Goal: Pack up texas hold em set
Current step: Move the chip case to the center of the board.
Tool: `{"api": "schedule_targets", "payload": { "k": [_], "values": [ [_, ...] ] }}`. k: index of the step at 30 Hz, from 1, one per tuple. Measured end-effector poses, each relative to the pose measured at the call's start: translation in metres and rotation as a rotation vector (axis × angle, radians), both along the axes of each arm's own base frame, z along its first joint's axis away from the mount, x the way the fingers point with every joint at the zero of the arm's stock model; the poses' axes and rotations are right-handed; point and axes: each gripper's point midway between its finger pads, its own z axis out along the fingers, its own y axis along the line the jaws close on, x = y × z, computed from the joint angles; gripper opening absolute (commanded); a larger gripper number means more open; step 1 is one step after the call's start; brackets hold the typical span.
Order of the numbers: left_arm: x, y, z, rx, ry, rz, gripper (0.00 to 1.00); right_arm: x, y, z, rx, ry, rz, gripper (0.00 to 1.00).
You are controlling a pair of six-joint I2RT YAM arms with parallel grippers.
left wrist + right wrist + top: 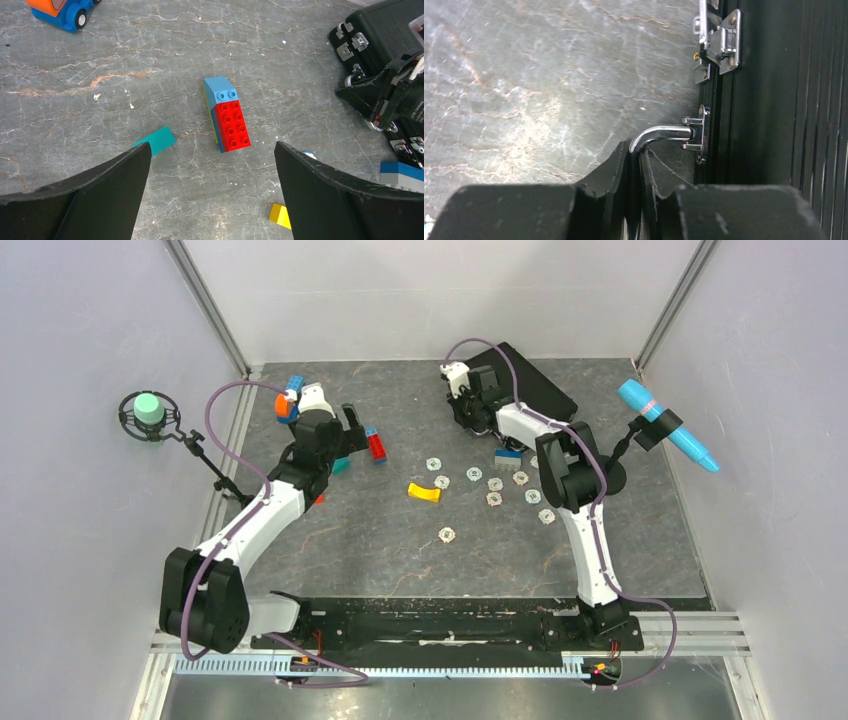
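The texas hold em set's black briefcase [538, 382] lies shut at the back of the table, its lid closed and a silver latch [720, 41] showing on its edge. My right gripper [635, 150] is shut on its silver handle [659, 134], which runs down between the two fingers; the same gripper [463, 405] sits at the case's left edge. Several small round pale-edged chips [495, 483] lie loose on the table in front of the case. My left gripper [211, 146] hangs wide open over bare table, holding nothing, far left of the case [385, 25].
Red and blue bricks [229, 120] and a teal block [156, 141] lie just beyond my left fingers. A yellow block [424, 492] sits mid-table, a blue-grey brick [508, 453] by the right arm, a toy car [290, 400] at the back left.
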Motion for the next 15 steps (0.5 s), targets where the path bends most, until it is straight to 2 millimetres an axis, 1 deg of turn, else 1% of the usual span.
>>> {"api": "schedule_targets", "payload": {
  "k": [1, 4, 8, 15],
  "values": [
    [0.000, 0.000, 0.001, 0.000, -0.001, 0.000, 1.00, -0.001, 0.002, 0.000, -0.013, -0.004, 0.011, 0.00],
    [-0.002, 0.001, 0.003, 0.001, -0.003, 0.002, 1.00, -0.008, 0.012, 0.000, -0.052, -0.013, 0.071, 0.00],
    [-0.004, 0.003, 0.009, -0.002, -0.018, 0.006, 1.00, -0.020, 0.030, -0.001, -0.102, -0.030, 0.171, 0.00],
    [-0.006, 0.008, 0.013, 0.000, -0.022, 0.023, 1.00, -0.056, 0.067, 0.000, -0.231, -0.075, 0.409, 0.00]
  ]
}}
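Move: The right hand already pinches the chip case's handle, about 3 cm above the table; the case's middle lies some 8 cm ahead and 11 cm to the right. The board's center, its goal, is roughly 9 cm back and 8 cm left, with a white chip about there. The blue-grey block stands some 8 cm back and 9 cm right of the hand. From the left hand the board's center is about 4 cm ahead, 17 cm right and 20 cm down. Leftwards and back towards the base, gathering speed, the right hand drags the chip case by its handle towards the board's center, some 9 cm along the table with no lift. On the way the wrist swings about 25 degrees counter-clockwise and rolls its left side down a little, while the shut fingers keep their pinch on the bar. ##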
